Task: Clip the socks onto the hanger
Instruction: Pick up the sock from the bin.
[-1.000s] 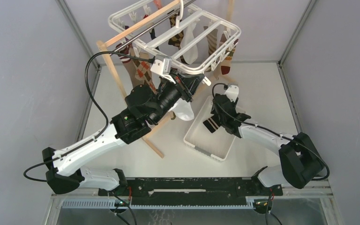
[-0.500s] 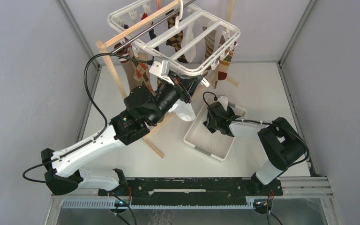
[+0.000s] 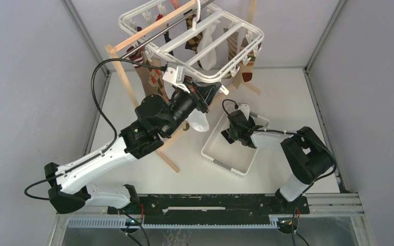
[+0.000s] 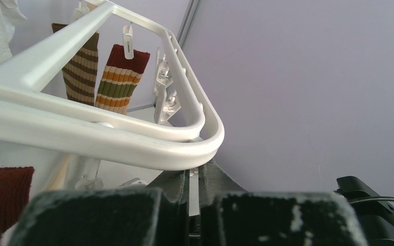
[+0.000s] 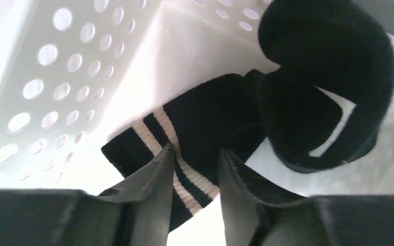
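The white hanger hangs from the metal rod with several socks clipped along it. My left gripper is raised to the hanger's near corner and shut on a small white clip under the frame. Striped socks hang beyond it, and a white sock shows just below this gripper. My right gripper is down in the white basket, open, its fingers straddling the cuff of a black sock with white stripes.
The white perforated basket sits on the table right of centre. A wooden stand with a metal rod carries the hanger; one wooden leg runs diagonally under my left arm. Grey walls enclose the table.
My right arm has lowered its gripper into the basket over the black sock, jaws narrowing a little. The left gripper stays at the hanger's corner.
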Available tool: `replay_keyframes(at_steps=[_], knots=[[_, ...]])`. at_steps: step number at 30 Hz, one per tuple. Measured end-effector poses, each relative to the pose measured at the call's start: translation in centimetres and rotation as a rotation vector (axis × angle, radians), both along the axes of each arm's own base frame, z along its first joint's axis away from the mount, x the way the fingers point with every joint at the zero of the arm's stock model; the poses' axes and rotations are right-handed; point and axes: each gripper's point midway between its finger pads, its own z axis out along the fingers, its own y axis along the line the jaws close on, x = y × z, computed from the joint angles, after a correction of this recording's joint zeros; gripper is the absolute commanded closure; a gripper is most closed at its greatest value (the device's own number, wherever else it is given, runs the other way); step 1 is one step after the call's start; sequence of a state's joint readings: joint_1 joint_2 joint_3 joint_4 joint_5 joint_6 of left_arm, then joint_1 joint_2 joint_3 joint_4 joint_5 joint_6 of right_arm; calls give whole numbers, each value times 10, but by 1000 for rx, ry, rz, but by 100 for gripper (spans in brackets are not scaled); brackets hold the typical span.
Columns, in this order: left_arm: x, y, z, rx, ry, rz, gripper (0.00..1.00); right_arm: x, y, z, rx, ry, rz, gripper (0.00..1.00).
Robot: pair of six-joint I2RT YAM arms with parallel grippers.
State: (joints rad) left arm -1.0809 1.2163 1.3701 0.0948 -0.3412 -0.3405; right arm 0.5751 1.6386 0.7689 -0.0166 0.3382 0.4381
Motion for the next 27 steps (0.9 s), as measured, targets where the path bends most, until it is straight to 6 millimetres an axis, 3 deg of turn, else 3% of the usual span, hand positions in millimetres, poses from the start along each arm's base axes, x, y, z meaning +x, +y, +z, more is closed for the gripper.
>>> replay_keyframes(at_steps=[5,14,18,22,27], knots=[[1,1,1,-1,-1,3,100,0,-2,-1,-10,3,4,100],[2,3,-2,2,1,7,100,0,-2,-1,-11,3,7,100],[2,3,-3,3,2,10,100,-2,-2,10,4,-7,13,100],[2,3,-3,3,2,9,100,-6,0,43,60,-64,26,100],[2,3,-3,3,2,10,100,-6,1,120,199,-238,47,100]])
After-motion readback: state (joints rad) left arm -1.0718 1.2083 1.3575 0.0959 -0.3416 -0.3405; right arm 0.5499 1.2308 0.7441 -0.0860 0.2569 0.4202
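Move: The black sock lies between the right hand's open fingers, its middle some 2 cm ahead and 2 cm right, at fingertip height. The bin's middle is about 5 cm back of the hand and level sideways, and its grey far grip about 6 cm ahead and 5 cm right, some 6 cm higher. From the left hand, the sock lies roughly 10 cm ahead, 10 cm right and 47 cm below. Right fingers pinch the sock beside its stripes, then lift it straight up about 12 cm, tips tilting upward. ##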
